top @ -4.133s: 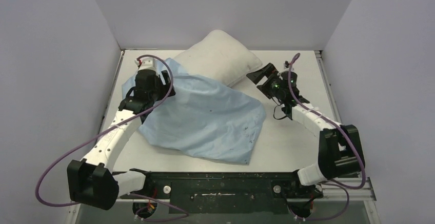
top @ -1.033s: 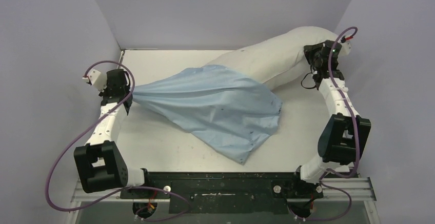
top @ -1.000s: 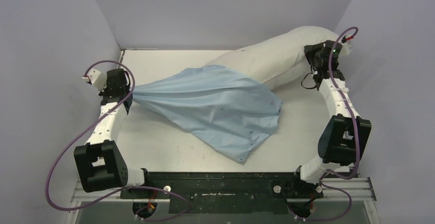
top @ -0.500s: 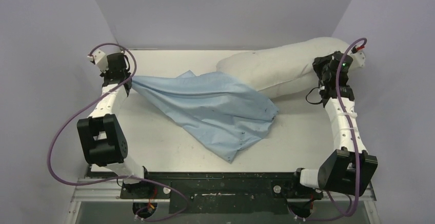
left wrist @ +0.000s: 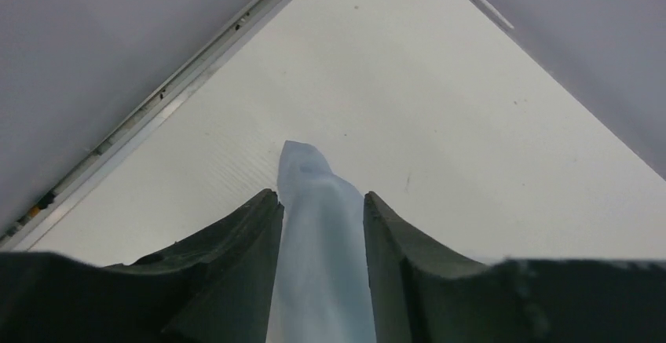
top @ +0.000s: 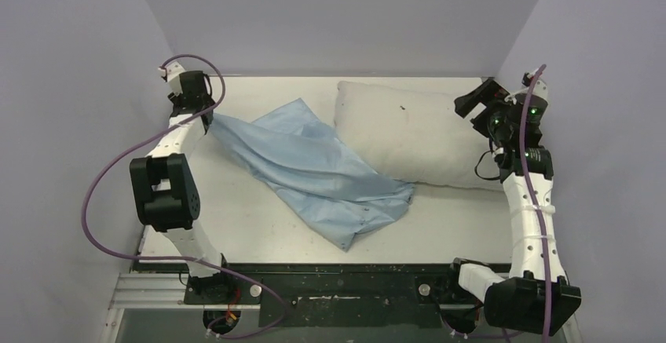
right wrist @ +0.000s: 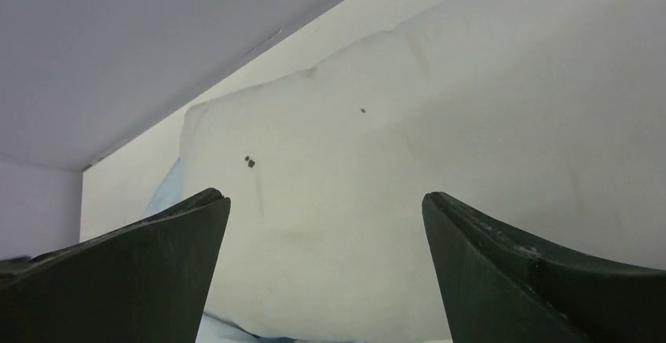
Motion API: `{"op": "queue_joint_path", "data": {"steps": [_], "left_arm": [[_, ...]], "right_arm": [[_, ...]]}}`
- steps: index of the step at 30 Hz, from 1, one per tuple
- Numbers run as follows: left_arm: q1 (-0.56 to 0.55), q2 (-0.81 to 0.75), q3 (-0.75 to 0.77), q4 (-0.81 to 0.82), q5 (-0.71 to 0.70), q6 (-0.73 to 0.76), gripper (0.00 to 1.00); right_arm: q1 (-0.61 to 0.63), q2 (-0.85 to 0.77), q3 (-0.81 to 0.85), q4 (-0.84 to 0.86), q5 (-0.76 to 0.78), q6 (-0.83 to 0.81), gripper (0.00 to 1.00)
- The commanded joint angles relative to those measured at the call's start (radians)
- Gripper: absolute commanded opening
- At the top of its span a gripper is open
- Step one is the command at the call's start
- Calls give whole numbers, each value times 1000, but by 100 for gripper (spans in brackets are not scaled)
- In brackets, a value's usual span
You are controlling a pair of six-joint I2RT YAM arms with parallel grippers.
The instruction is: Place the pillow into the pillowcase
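The off-white pillow (top: 408, 135) lies flat on the table at the back right and fills the right wrist view (right wrist: 377, 186). The wrinkled light-blue pillowcase (top: 314, 166) lies spread beside it, its near right edge overlapping the pillow's front left corner. One corner of the pillowcase is drawn out to the far left. My left gripper (top: 210, 115) is at that corner with its jaws parted. The strip of pillowcase (left wrist: 318, 264) runs between its fingers (left wrist: 320, 195). My right gripper (top: 473, 101) hangs wide open over the pillow's right end (right wrist: 326, 195), holding nothing.
The white table (top: 259, 225) is boxed in by grey-lilac walls on the left, back and right. The left gripper is close to the back left corner rail (left wrist: 157, 96). The right arm stands near the right wall. A black rail (top: 338, 280) runs along the near edge.
The right gripper let go of the pillow, which dropped flat onto the table. The left arm swung toward the back left corner, dragging the pillowcase, and its jaws parted.
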Motion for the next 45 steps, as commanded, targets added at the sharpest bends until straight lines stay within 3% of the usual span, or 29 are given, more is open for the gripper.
{"op": "queue_joint_path", "data": {"steps": [1, 7, 12, 14, 17, 21, 27, 36, 39, 43, 45], "left_arm": [[-49, -1, 105, -48, 39, 38, 52], [-218, -108, 75, -118, -138, 124, 72], [-306, -311, -153, -56, 103, 65, 83], [-372, -380, -247, -26, 93, 55, 92], [-455, -453, -364, 12, 68, 79, 94], [-465, -480, -453, 14, 209, 15, 94], [-464, -470, -566, 96, 295, -60, 93], [-446, -268, -470, 119, 241, -137, 90], [-441, -180, -404, 37, 141, -109, 90], [-395, -82, -353, 45, 118, -103, 90], [-369, -33, -314, 40, 125, -97, 90]], "right_arm": [[85, 74, 141, -81, -60, -162, 100], [302, 268, 384, -305, 59, -450, 100], [405, 318, 386, -325, 47, -740, 100], [410, 327, 386, -290, 14, -813, 100], [434, 369, 433, -295, -25, -907, 100], [513, 433, 439, -244, 68, -969, 100], [611, 516, 402, -273, 155, -1061, 100], [611, 708, 415, -166, 358, -1065, 98], [603, 792, 495, -175, 380, -994, 90], [577, 845, 555, -142, 446, -909, 36], [560, 841, 570, -130, 507, -878, 25]]}}
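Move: The right hand is high and empty. The part of the pillow it will pinch, near its left end, lies about 10 cm ahead, 18 to its left and 17 below; the pillow's middle is some 4 cm ahead, 2 left and 24 down, and the pillowcase's middle 42 left, 6 back. The left hand still has the pillowcase's left end between its parting fingers; the case's middle is about 20 cm back, 38 right and 16 down. The right hand, open, swings about 18 cm left over the pillow, then sinks some 16 cm and reaches forward late, rolling its left side down with the fingers ending steeper, and closes to pinch up a ridge of cloth near the pillow's left end. The left hand opens wide and lets go of the pillowcase's end, rises a little while sweeping some 22 cm right and back, then sinks open over the case and eases forward again, turning clockwise about 30 degrees overall. ##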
